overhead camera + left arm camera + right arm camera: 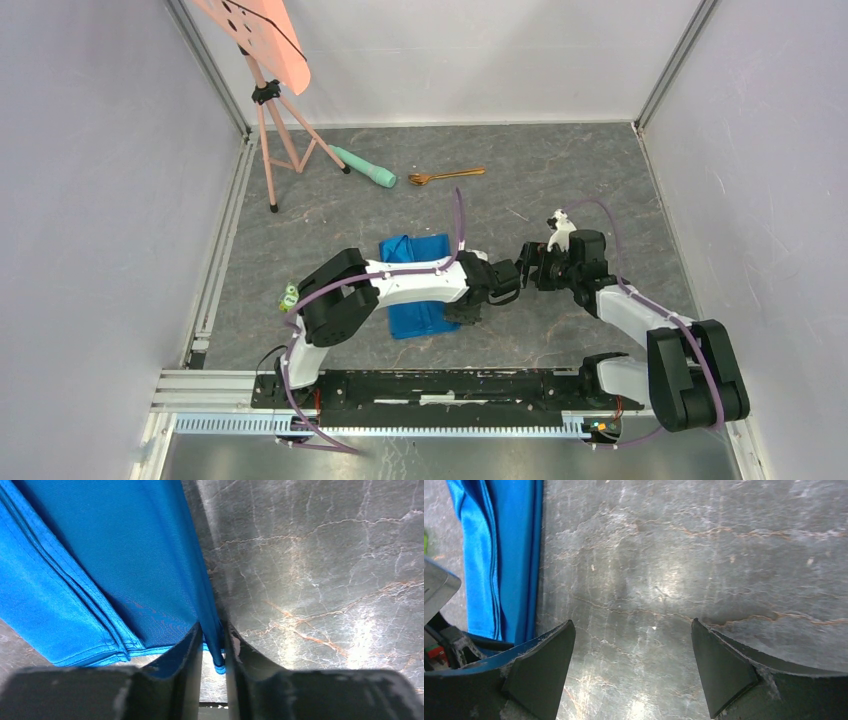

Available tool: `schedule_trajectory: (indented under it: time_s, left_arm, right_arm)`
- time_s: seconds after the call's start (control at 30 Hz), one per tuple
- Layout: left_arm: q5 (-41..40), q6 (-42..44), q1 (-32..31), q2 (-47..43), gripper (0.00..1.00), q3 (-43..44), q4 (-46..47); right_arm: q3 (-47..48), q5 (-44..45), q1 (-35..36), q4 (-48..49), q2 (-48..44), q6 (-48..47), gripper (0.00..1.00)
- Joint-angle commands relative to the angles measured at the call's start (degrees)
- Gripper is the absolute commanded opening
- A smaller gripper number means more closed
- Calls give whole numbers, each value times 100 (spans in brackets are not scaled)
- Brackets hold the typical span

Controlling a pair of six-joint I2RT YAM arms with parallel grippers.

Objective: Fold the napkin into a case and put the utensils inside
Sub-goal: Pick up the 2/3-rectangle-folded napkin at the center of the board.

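The bright blue napkin (pixel 414 254) lies folded in layers at the middle of the table, partly under my left arm. In the left wrist view its right edge (pixel 212 630) is lifted into a thin fold that runs between the two dark fingers. My left gripper (pixel 214 647) is shut on that fold, at the cloth's near right corner (pixel 466 308). My right gripper (pixel 530 266) hovers just right of the napkin, jaws wide open over bare tabletop (pixel 631 665), with the cloth (pixel 499 555) off to its left. The copper-gold utensils (pixel 446 176) lie far back, apart from both grippers.
A mint-green cylinder lies left of the utensils. A pink tripod (pixel 275 130) stands at the back left. White walls close in the grey marbled table (pixel 620 200) on three sides.
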Motion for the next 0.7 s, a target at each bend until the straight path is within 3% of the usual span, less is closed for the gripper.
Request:
schedule_trajectory:
  time_s: [0.0, 0.07, 0.23, 0.67]
  left_arm:
    - [23, -7, 83, -219, 23, -548, 250]
    - [123, 122, 117, -426, 13, -825, 485]
    - [245, 414, 134, -1046, 3, -1374, 1004]
    - [257, 772, 240, -2059, 2, -1884, 1142]
  right_arm:
    - [-171, -488, 130, 577, 37, 30, 92]
    - [-220, -627, 206, 796, 93, 137, 92]
    - [-327, -841, 561, 1548, 361, 819, 92]
    - [-5, -547, 1575, 3479, 1652, 3064, 91]
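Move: The left hand is already down at the napkin's right folded edge, close to its near corner, with the cloth between its fingers. The napkin's middle lies about 8 cm to its left and 5 cm ahead. The wooden utensils lie some 26 cm ahead and 3 cm left of this hand, and the green toy about 33 cm left and 3 cm ahead. From the right hand the napkin's middle is roughly 21 cm left, 5 cm back and 3 cm lower. The left fingers close from about a third open and pinch the napkin's right edge by the near corner, drag it some 3.5 cm left and slightly back, then begin to lift it. Meanwhile the right hand, wide open and empty, sweeps low about 10 cm left towards the napkin, drifting 2 cm back, its fingers tipping up some 20 degrees to point flatter leftward. ##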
